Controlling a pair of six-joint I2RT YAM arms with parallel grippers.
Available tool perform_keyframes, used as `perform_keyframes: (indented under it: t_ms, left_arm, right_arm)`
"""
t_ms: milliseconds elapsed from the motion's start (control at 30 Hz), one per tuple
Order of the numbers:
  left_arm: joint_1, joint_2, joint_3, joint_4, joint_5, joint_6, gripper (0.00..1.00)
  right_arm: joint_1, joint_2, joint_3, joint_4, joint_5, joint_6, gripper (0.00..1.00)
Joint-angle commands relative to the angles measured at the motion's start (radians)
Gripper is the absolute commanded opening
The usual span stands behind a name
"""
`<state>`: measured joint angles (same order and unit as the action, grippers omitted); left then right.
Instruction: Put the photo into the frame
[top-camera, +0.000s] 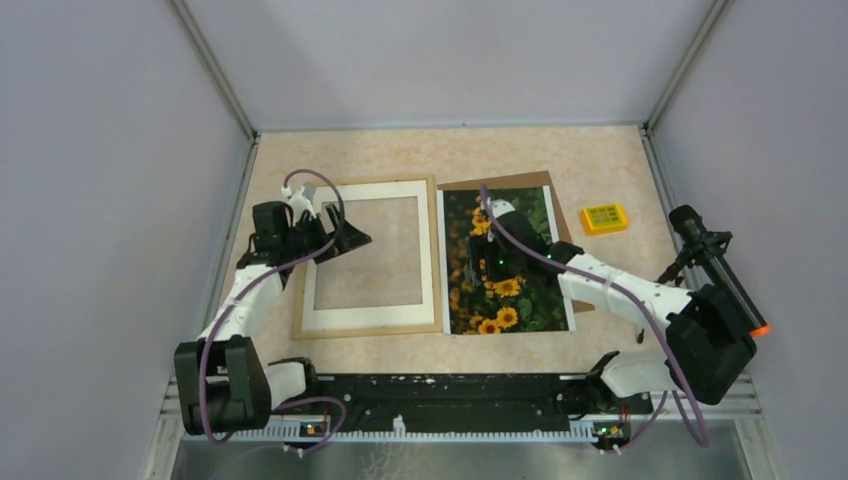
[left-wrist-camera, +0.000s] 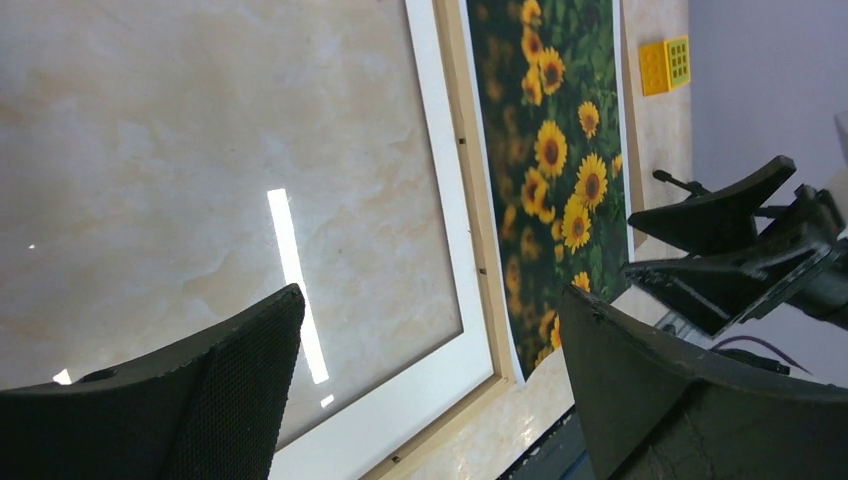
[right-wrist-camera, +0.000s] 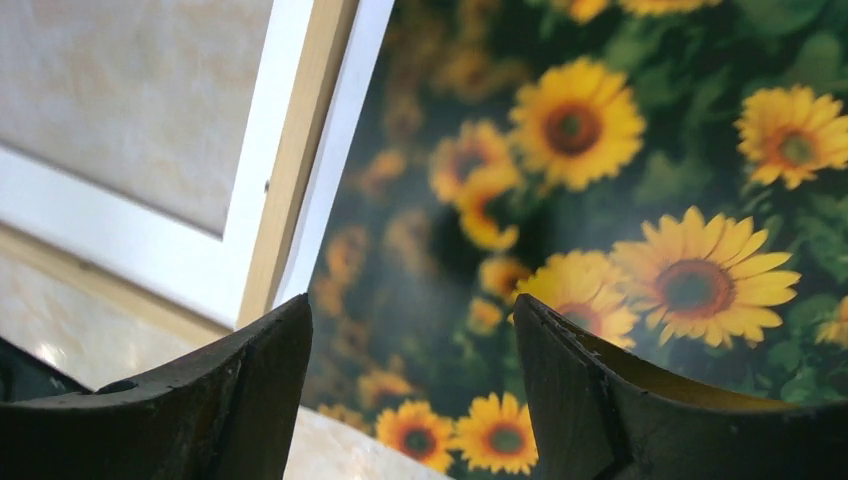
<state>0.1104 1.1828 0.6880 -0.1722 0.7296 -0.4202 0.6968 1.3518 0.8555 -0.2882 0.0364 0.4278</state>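
The frame (top-camera: 366, 331) of light wood, with a white mat (top-camera: 370, 318) inside it, lies flat left of centre. Edge to edge on its right lies the photo (top-camera: 520, 290), sunflowers on dark green. My left gripper (top-camera: 350, 238) hovers over the frame's left side, open and holding nothing. The left wrist view shows its fingers (left-wrist-camera: 235, 385) wide apart above the frame (left-wrist-camera: 478, 215), with the photo (left-wrist-camera: 560, 150) beyond. My right gripper (top-camera: 482, 255) hangs over the photo's left part, about midway down. In its wrist view this gripper (right-wrist-camera: 412, 310) is open and empty just above the photo (right-wrist-camera: 600, 200), beside the frame (right-wrist-camera: 295, 160).
A brown backing board (top-camera: 500, 182) sticks out from under the photo's far edge. A small yellow block (top-camera: 604, 218) sits at the back right. A black rod with an orange tip (top-camera: 715, 265) stands by the right wall. Walls close in the table on three sides.
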Motion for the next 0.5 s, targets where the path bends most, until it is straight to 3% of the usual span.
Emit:
perform_keyframes:
  t_ms: [0,200,467]
  left_arm:
    - [-0.032,-0.033,-0.005,0.033,0.029,0.012,0.99]
    - [-0.032,-0.086,-0.001,0.041,0.066,0.006,0.99]
    - [-0.029,-0.15,0.009,0.008,0.036,0.036,0.99]
  right_arm:
    - [0.16,-0.057,-0.032,-0.063,0.115,-0.087,0.73]
    - [0.478,-0.043,-0.044,-0.074,0.389,-0.17,0.73]
    - [0.694,0.094,-0.027,-0.056,0.566,-0.173,0.72]
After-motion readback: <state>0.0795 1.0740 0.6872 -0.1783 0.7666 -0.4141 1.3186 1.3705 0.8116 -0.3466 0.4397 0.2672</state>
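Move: The open, empty right hand hovers over the photo: the photo's near-left corner lies roughly 13 cm back and 5 cm to its left, some 8 cm below. The photo's middle is about 3 cm ahead and 8 cm to the right; the frame's near-right corner, right beside the photo's corner, is about 13 cm back and 7 cm left. From the left hand, the photo's near-left corner is around 19 cm back and 21 cm right, 12 cm lower. Towards the photo's near-left corner, next to the frame, the right hand sweeps back about 12 cm and left 6 cm, sinking slightly, while its wrist swings some 25 degrees counter-clockwise and rolls its left side down. Its fingers stay partly open and empty. The left hand, wide open over the frame, lifts about 3 cm. ##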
